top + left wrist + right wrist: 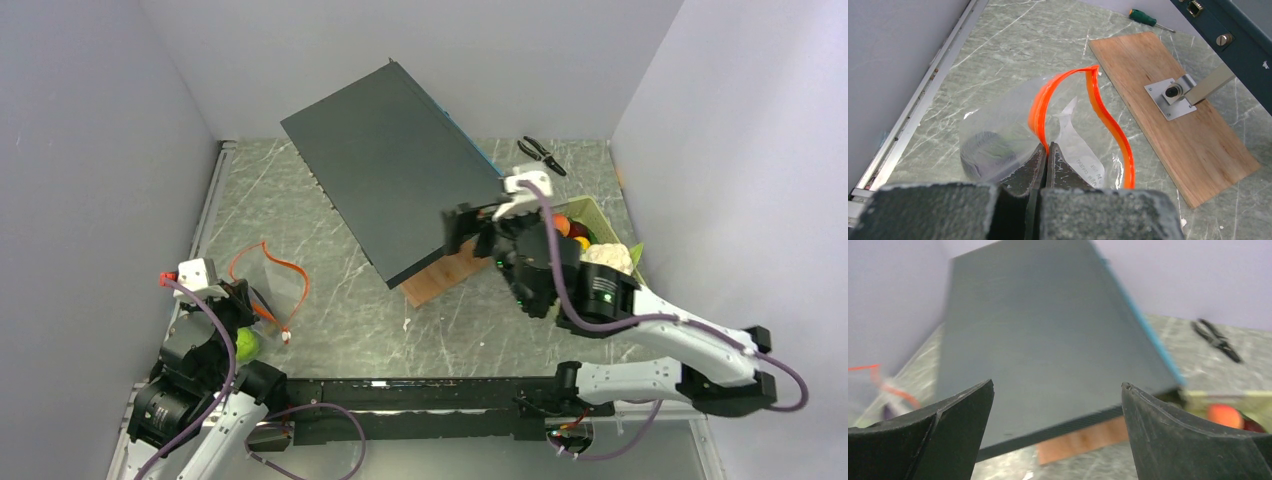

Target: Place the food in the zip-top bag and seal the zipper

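Note:
The clear zip-top bag (262, 285) lies at the left of the table with its mouth open and its orange-red zipper (1105, 117) curved in a loop. My left gripper (1047, 146) is shut on the near strip of the zipper; it also shows in the top view (258, 312). A dark round shape with green (989, 152) shows through the bag, and a green lime (247, 346) sits by my left wrist. My right gripper (1058, 390) is open and empty, raised beside the pale green tray (603, 214). The tray holds a peach (563, 225), a yellow piece (582, 243) and a white cauliflower (610, 257).
A large dark grey panel (390, 165) stands tilted on a post above a wooden board (1173, 115) in the middle of the table. Black pliers (541, 153) lie at the back right. A green-handled screwdriver (1144, 18) lies behind the board. Grey walls close in both sides.

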Motion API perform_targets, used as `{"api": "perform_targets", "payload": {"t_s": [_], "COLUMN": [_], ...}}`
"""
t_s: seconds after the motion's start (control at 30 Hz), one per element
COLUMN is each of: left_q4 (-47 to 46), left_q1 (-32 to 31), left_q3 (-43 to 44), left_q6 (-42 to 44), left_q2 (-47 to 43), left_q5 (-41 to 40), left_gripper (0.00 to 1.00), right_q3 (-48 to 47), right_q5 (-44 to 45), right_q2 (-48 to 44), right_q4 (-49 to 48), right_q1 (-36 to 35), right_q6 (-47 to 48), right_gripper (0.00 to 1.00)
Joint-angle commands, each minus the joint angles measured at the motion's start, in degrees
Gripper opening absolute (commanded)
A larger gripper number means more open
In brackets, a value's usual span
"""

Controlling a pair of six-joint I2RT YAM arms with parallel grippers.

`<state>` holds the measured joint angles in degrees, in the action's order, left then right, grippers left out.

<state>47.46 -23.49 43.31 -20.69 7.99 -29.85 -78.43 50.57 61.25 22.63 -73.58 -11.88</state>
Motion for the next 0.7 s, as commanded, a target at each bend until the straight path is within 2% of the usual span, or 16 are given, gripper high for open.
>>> {"api": "perform_targets", "payload": {"t_s": [0.0,0.23,0.43,0.53,0.67], "left_q4": [-2.23,-2.29,-2.14,-2.18,-2.06], "left_q1": [-0.16,-0.15,-0.10,-0.13,-0.16], "left_q3": [-0.06,-0.07,-0.05,-0.13,-0.10], "left_q6": [-0.28,-0.14,-0.13,-0.19,-0.18], "left_q2": [0.59,1.06,1.30,1.13,1.23], "left_q5": [-0.15,0.10,0.19,-0.04,0.03], "left_gripper": [0.00,0.00,0.00,0.00,0.00], "right_q3": [8.21,19.31,25.07,26.16,26.94], "right_q5": [8.62,13.39,15.37,9.48,-6.21], "right_q2": [-9.87,-22.00,-25.60,-24.26,-18.12], "right_q4": [-1.81,3.77,4.29,6.36,7.94], "right_q1": [5.64,18.10,28.64,36.43,52.04], "right_q6": [-0.07,-6.81,-9.50,-13.24,-16.70], "right_gripper": [0.99,0.99,0.99,0.99,0.99]}}
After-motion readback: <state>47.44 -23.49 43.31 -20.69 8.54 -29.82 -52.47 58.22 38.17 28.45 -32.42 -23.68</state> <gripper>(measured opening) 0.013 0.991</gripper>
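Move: The green basket of food is the right hand's goal, its middle roughly 29 cm to the right, 13 cm ahead and 37 cm below. The cauliflower sits about 35 cm right and 12 cm ahead of that hand, the peach about 25 cm right and 21 cm ahead; the pliers lie beyond the basket, 24 cm right and 40 cm ahead. From the left hand the basket is some 65 cm right and 18 cm ahead, 22 cm lower. Towards the basket of food comes the empty right hand, swinging fast to the right by about 26 cm, back from the bag's side of the table, while sinking some 10 cm. It turns clockwise about 50 degrees, bringing the basket into its view, with the fingers staying wide open and touching nothing. The left hand holds still, keeping the bag's orange zip rim pinched between shut fingers. ##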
